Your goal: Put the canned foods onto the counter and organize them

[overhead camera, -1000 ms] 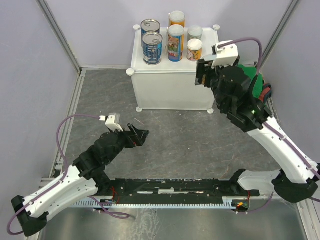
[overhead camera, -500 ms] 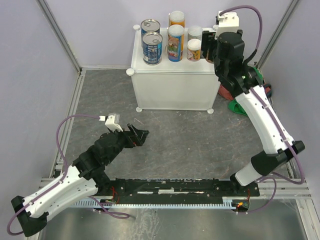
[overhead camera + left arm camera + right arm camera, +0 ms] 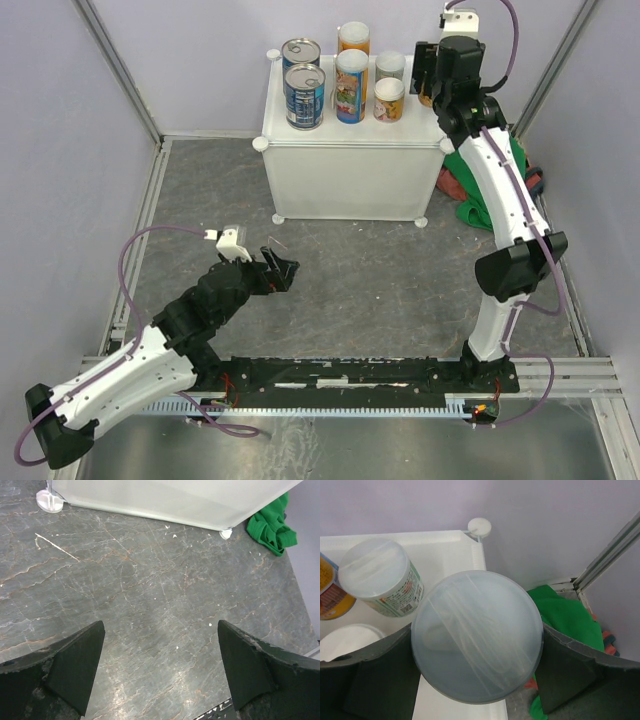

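Several cans stand on the white counter (image 3: 340,165): two dark blue ones (image 3: 304,95) at the left, an orange-labelled one (image 3: 351,85) with another (image 3: 353,38) behind it, and two small pale-lidded ones (image 3: 388,98). My right gripper (image 3: 428,70) hovers at the counter's right edge, shut on a can with a pale translucent lid (image 3: 477,635) that fills the space between its fingers (image 3: 570,665). The held can hangs over the counter's edge (image 3: 445,545), next to a green-labelled can (image 3: 380,577). My left gripper (image 3: 280,270) stays low over the grey floor, open and empty (image 3: 160,630).
A green cloth (image 3: 480,195) lies on the floor right of the counter, also below the held can (image 3: 565,615). A round knob (image 3: 479,526) marks the counter's far right corner. Purple walls and metal rails (image 3: 120,70) enclose the floor. The counter's foot (image 3: 49,500) shows ahead of the left gripper.
The right arm sank and swung from the counter's front right corner to its right edge farther back, still carrying the can. The left arm barely shifted.
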You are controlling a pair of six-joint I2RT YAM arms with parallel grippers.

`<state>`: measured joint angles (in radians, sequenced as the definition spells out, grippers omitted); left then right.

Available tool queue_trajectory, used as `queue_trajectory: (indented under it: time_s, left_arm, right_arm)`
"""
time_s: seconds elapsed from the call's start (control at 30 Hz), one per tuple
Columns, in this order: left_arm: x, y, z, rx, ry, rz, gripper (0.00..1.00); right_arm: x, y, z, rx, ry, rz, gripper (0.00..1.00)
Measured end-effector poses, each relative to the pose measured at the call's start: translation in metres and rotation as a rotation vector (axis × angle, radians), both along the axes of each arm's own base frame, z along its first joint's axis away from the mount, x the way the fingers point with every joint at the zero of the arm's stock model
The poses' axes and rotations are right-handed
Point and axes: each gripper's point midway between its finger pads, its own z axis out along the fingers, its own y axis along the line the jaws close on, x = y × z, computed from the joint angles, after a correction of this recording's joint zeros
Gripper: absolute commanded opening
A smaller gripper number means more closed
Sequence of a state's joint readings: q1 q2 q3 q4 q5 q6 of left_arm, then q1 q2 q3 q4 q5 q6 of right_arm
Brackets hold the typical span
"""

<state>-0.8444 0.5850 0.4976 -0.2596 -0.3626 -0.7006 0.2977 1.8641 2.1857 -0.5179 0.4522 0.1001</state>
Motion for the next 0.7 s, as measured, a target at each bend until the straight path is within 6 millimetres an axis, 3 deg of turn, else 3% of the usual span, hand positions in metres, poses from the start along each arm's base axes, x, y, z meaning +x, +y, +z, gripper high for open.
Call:
queue_trajectory:
  time_s: [0.3, 0.7]
  left_arm:
    - [0.006, -0.003, -0.01, 0.057, 0.02, 0.005, 1.0]
    - [0.013, -0.007, -0.012, 0.067, 0.022, 0.015, 1.0]
  right_arm:
    - [0.036, 0.005, -0.017, 0.008, 0.017, 0.032, 0.14]
    - [0.052, -0.003, -0.029, 0.025, 0.027, 0.043, 0.28]
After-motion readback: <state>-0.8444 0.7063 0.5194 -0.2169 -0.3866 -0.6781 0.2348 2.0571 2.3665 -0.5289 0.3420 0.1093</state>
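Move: The right hand holds a can over the counter's right end. The free spot there is about 6 cm ahead, 1 cm left and 6 cm below. The gold can stands some 9 cm left and 4 cm ahead, the white-green can 9 cm left and 13 cm ahead, and the tall orange can 18 cm left and 4 cm ahead, all about 5 cm lower. From the empty left hand, the spot lies roughly 38 cm ahead, 34 cm right and 17 cm up. Still pinched between the right fingers, the can is carried forward about 5 cm and down some 3 cm over the counter's right end, closing on the white-green can from its right side. The hand slows steadily, its wrist nearly level and the grip unchanged; the empty left hand eases a little forward and down, wide open. ##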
